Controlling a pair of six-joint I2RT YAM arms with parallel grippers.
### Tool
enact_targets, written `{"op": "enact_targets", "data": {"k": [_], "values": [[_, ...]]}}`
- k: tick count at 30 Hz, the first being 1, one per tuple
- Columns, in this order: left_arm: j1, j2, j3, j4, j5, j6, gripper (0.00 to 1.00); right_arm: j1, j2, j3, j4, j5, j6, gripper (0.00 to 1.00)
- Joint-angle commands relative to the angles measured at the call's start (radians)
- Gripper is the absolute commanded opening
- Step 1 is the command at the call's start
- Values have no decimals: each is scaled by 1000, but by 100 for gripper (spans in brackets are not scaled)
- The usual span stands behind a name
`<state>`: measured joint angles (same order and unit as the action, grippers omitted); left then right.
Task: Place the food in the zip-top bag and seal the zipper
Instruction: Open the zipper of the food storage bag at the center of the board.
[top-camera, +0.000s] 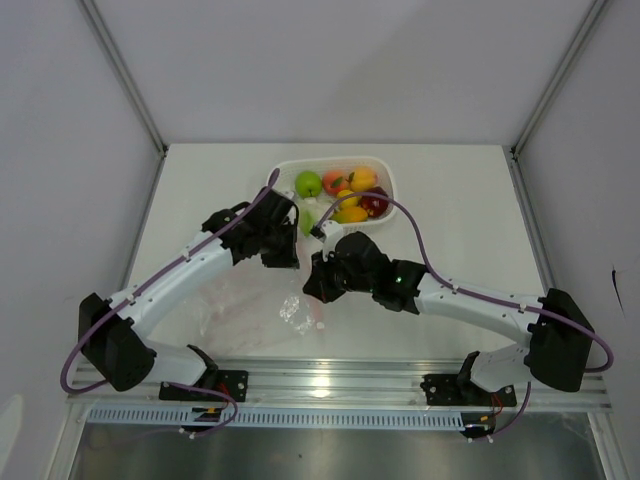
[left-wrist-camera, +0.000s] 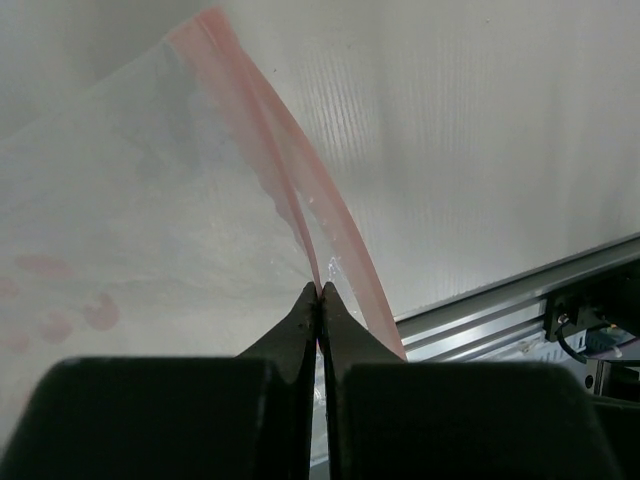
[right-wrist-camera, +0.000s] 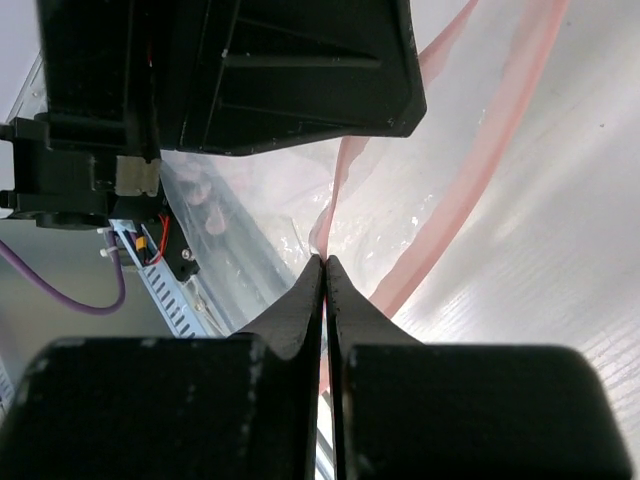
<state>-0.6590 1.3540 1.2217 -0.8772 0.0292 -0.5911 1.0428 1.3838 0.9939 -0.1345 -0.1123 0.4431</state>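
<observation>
The clear zip-top bag (top-camera: 240, 305) is held up by its mouth over the table by the two grippers. In the left wrist view my left gripper (left-wrist-camera: 320, 288) is shut on the bag's pink zipper (left-wrist-camera: 300, 170), and the bag (left-wrist-camera: 150, 200) stretches away to the left. My right gripper (right-wrist-camera: 324, 260) is shut on another edge of the bag's mouth, with the zipper (right-wrist-camera: 480, 160) curving past it on the right. From above, the left gripper (top-camera: 284, 255) and right gripper (top-camera: 313, 288) stand close together over the bag. The food, with a green apple (top-camera: 308, 183) and a dark red apple (top-camera: 374, 203), lies in the basket.
The white perforated basket (top-camera: 390, 180) stands at the back centre, just beyond both wrists, and also holds a peach (top-camera: 334, 181) and yellow fruits (top-camera: 352, 213). The left gripper's black body (right-wrist-camera: 250, 70) hangs close above the right jaws. An aluminium rail (top-camera: 330, 380) runs along the near edge.
</observation>
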Motion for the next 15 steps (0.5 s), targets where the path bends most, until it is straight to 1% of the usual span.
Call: {"op": "enact_targets", "data": {"k": [1,5,8,11,15], "values": [[-7,-24,10,24,-17,20,1,6,3,64,-8,23,-7,7],[-8,-94,-27,46,-18,28,0,-3,-23,68,-46,34,9,46],[-7,-148,-53,47,-11,40,1,-36,-57,57,-70,-27,37,51],[-7,-202,-71,49,15,50,1,-70,-114,22,-68,-50,60,51],[-7,-283,-116,78,67,47,1,-153,-129,-31,-12,-163,94,49]]}}
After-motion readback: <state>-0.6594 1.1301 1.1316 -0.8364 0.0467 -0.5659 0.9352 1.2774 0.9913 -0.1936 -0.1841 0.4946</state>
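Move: Between the closed fingers of each hand the upper zipper edge of the bag is already pinched, the right hand's grip some 4 cm nearer the bases than the left's. From the left hand, the bag's body lies about 11 cm to the left, 6 cm back and 8 cm below; the food basket is around 22 cm ahead and 9 cm right. From the right hand, that basket stands roughly 26 cm ahead, 6 cm right. Handing the zipper edge over to the left hand, the right opens its fingers about halfway, lets go of the edge and draws off some 4 cm up and to the right, slightly forward. The left keeps its pinch and, after a brief pause, lifts the upper edge about 4 cm up and back, a little left, its fingertips tilting forward some 10 degrees. ##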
